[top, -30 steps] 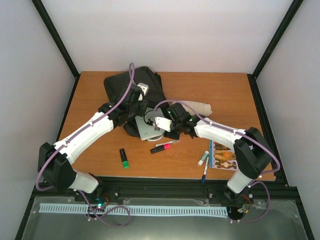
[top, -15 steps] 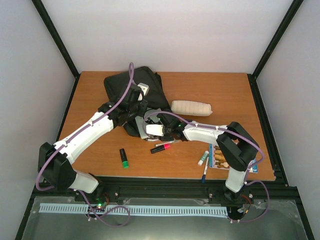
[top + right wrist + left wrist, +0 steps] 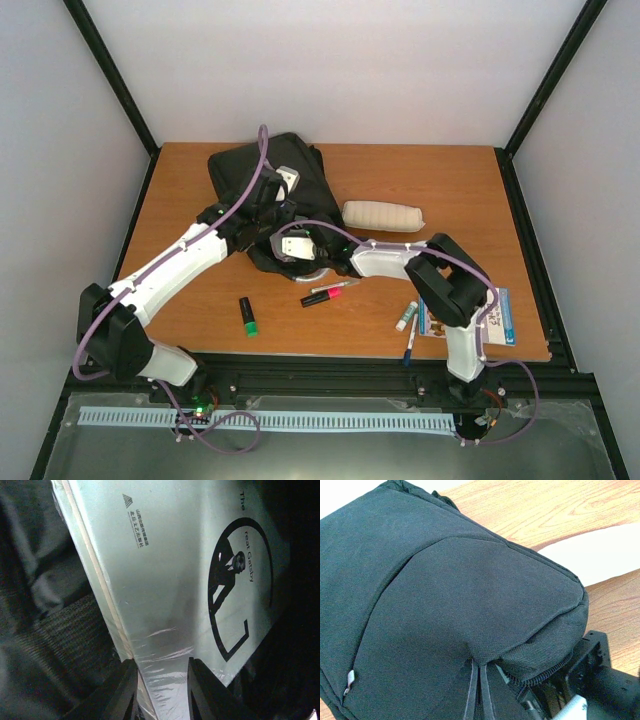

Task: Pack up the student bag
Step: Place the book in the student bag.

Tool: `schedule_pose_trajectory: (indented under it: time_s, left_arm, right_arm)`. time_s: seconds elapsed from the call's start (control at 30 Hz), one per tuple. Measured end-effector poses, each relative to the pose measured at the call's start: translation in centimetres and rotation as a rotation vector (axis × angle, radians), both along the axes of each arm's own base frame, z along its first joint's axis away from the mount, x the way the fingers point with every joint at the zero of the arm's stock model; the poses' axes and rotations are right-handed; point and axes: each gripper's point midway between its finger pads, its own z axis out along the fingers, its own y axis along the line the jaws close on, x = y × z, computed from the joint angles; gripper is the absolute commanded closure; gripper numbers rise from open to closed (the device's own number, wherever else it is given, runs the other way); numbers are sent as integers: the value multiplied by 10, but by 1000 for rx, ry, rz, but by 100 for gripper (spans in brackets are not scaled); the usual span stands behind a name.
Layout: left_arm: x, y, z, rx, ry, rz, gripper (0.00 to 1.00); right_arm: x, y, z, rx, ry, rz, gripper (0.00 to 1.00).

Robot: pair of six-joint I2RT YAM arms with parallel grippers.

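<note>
The black student bag (image 3: 258, 165) lies at the back left of the table and fills the left wrist view (image 3: 445, 580). My left gripper (image 3: 272, 215) is shut on a fold of the bag's fabric (image 3: 480, 667) by the zip, holding the mouth up. My right gripper (image 3: 290, 248) reaches into that mouth, part open against a pale plastic-wrapped book (image 3: 305, 262). In the right wrist view the book (image 3: 175, 555) shows a black circle figure on its cover, and my right gripper (image 3: 161, 667) has a finger on each side of its lower corner. Dark bag lining (image 3: 60, 640) surrounds it.
A white pencil pouch (image 3: 383, 215) lies right of the bag. A pink highlighter (image 3: 321, 297), a thin pen (image 3: 335, 287) and a green highlighter (image 3: 247, 315) lie in front. A white marker (image 3: 405, 316), a blue pen (image 3: 411, 340) and a picture booklet (image 3: 460, 315) sit near the right arm.
My right arm has stretched left, pushing the book further into the bag's mouth. The pencil pouch is uncovered. The left gripper has kept its hold.
</note>
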Motion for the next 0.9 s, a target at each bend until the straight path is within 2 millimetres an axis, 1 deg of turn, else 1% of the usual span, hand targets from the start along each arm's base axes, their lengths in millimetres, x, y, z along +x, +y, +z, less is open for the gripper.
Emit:
schedule_pose_trajectory:
  time_s: [0.13, 0.33, 0.43, 0.53, 0.6, 0.67, 0.73, 0.8, 0.83, 0.9]
  left_arm:
    - [0, 0, 0, -4, 3, -3, 99]
    - [1, -3, -2, -11, 10, -8, 99]
    - [1, -3, -2, -15, 10, -9, 99]
    - [1, -3, -2, -16, 11, -9, 99]
    - [0, -4, -2, -17, 11, -10, 99]
    - [0, -5, -3, -21, 16, -12, 99]
    - [1, -6, -7, -22, 26, -14, 99]
    - [1, -8, -12, -22, 41, -17, 99]
    - [1, -9, -15, -22, 49, -19, 99]
    - [1, -10, -23, -15, 76, -20, 99]
  right_arm:
    - [14, 7, -4, 4, -53, -12, 73]
    - [31, 12, -4, 21, -138, -37, 73]
    - [34, 13, -5, 24, -156, -48, 72]
    - [35, 13, -4, 31, -153, -55, 69]
    - [31, 10, -3, 37, -141, -59, 63]
    - [22, 4, 4, 47, -124, -59, 57]
    - [11, -4, 19, 63, -102, -57, 52]
    - [-2, -9, 37, 92, -72, -42, 51]
    - [-12, -11, 48, 111, -48, -25, 50]
    - [-31, -16, 61, 136, 1, 11, 50]
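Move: Inside the bag mouth, the right fingers are at the near left corner of the book, whose middle lies about 7 cm ahead, 3 cm right and 2 cm lower. The bag's middle is some 8 cm ahead and 6 cm left; the pencil case 5 cm ahead and 18 cm right; the red-capped marker 12 cm back and 5 cm right. From the left hand, the book is roughly 3 cm ahead, 4 cm right and 18 cm below. Pushing the book deeper under the flap, the right hand reaches about 3.5 cm forward and slightly left with fingertips on its near end, then comes free, backing out some 6 cm and rising as much towards the mouth while drifting right and opening its fingers. The left hand keeps its pinch on the flap edge and sinks about 2 cm at the end. ##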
